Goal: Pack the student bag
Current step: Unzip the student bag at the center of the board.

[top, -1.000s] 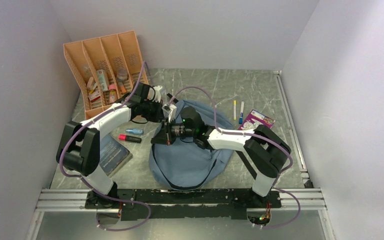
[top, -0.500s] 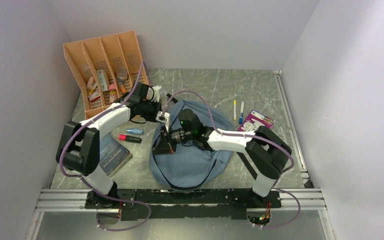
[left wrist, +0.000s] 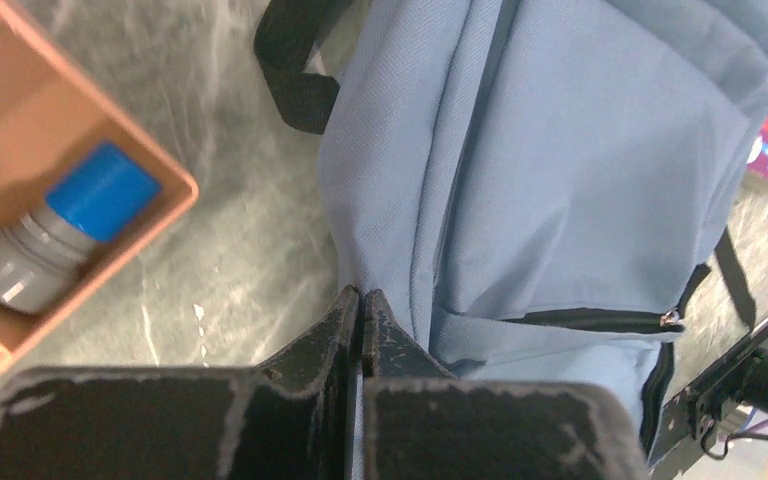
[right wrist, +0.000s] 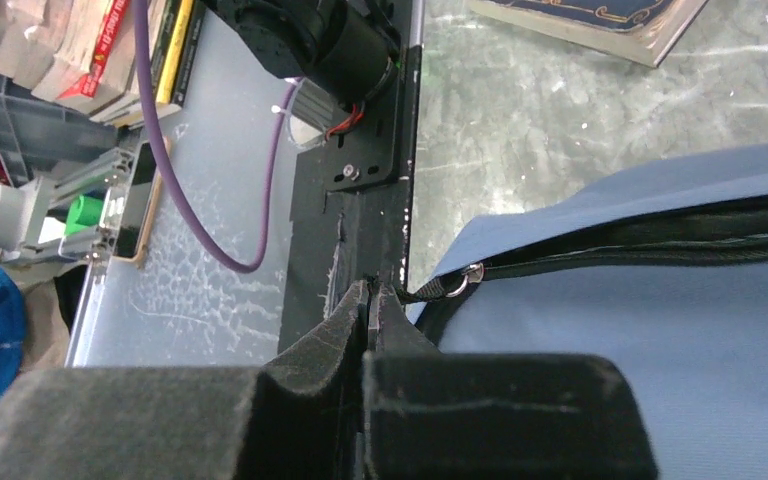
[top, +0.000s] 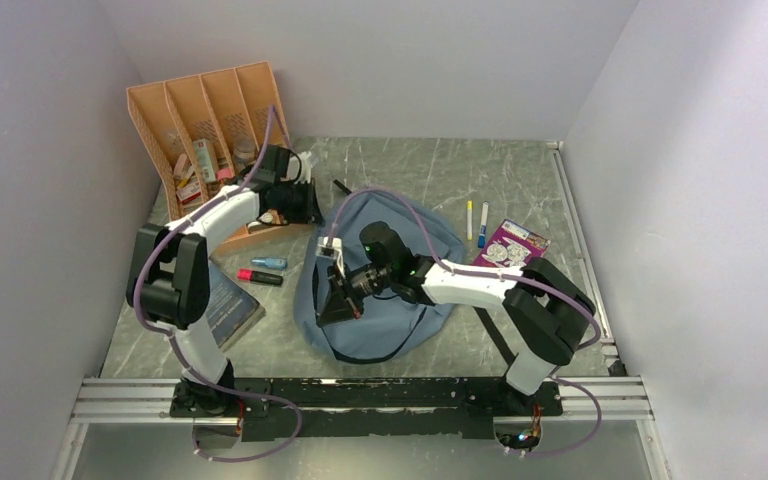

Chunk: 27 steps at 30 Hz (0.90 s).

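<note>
The student bag, grey-blue with dark zippers, lies flat in the middle of the table. My left gripper is at the bag's far-left edge, beside the orange organizer. In the left wrist view its jaws are shut, with a fold of the bag's fabric running into them. My right gripper sits over the bag's left side. In the right wrist view it is shut on the black zipper pull, which hangs from a metal ring at the end of the dark zipper line.
An orange organizer with several small items stands at the back left; a blue-capped bottle lies in it. A pink highlighter, a blue one and a book lie left of the bag. Two pens and a purple booklet lie to its right.
My left gripper has moved back toward the organizer. My right gripper has travelled toward the near side along the bag with the zipper pull, and the bag has shifted and bunched.
</note>
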Each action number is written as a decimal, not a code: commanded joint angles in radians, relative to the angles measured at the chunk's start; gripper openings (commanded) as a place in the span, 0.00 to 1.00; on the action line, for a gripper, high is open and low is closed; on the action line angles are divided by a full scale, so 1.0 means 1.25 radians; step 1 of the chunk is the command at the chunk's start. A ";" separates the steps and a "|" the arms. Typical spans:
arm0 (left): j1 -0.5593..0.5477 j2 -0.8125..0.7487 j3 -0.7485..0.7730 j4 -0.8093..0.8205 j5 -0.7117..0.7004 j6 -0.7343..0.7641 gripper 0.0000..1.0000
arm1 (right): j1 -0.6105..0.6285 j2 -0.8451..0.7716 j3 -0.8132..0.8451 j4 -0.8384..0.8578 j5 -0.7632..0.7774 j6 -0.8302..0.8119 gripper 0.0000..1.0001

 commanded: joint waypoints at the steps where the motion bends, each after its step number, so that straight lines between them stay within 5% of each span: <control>1: 0.012 0.031 0.103 0.026 -0.031 -0.020 0.05 | 0.007 -0.038 -0.022 -0.043 -0.040 -0.043 0.00; 6: 0.011 0.038 0.123 0.040 -0.016 -0.037 0.08 | 0.007 -0.063 -0.039 -0.052 0.008 -0.049 0.00; 10: 0.009 -0.026 0.065 0.044 -0.016 -0.042 0.48 | -0.004 -0.071 -0.041 -0.013 0.113 0.008 0.00; 14: 0.009 -0.134 -0.011 0.013 -0.060 -0.043 0.71 | -0.027 -0.069 -0.062 0.086 0.187 0.099 0.00; 20: 0.010 -0.311 -0.088 -0.075 -0.205 -0.107 0.92 | -0.047 -0.038 -0.065 0.198 0.189 0.168 0.00; 27: 0.009 -0.482 -0.241 -0.128 -0.230 -0.219 0.93 | -0.051 -0.021 -0.055 0.227 0.182 0.182 0.00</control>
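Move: My left fingers are still shut on the bag's far-left edge. From that hand the light-blue bottle lies about 8 cm back and 10 cm left, the red-capped marker 11 back and 12 left, both some 6 cm lower. My right fingers hold the zipper pull, its slider about 2 cm ahead and 1 cm left. From this hand the marker is 9 cm ahead and 12 left, the blue-covered book 2 ahead and 20 left, both roughly 8 cm lower. I carry my left hand about 3 cm forward with the bag's edge, open wide to let go of it, and lift some 10 cm while drawing back and left towards the bottle. With my right fingers kept shut on the zipper pull, I ease slightly right, then swing about 5 cm forward along the bag's left side, turning the hand nearly 20 degrees clockwise. ##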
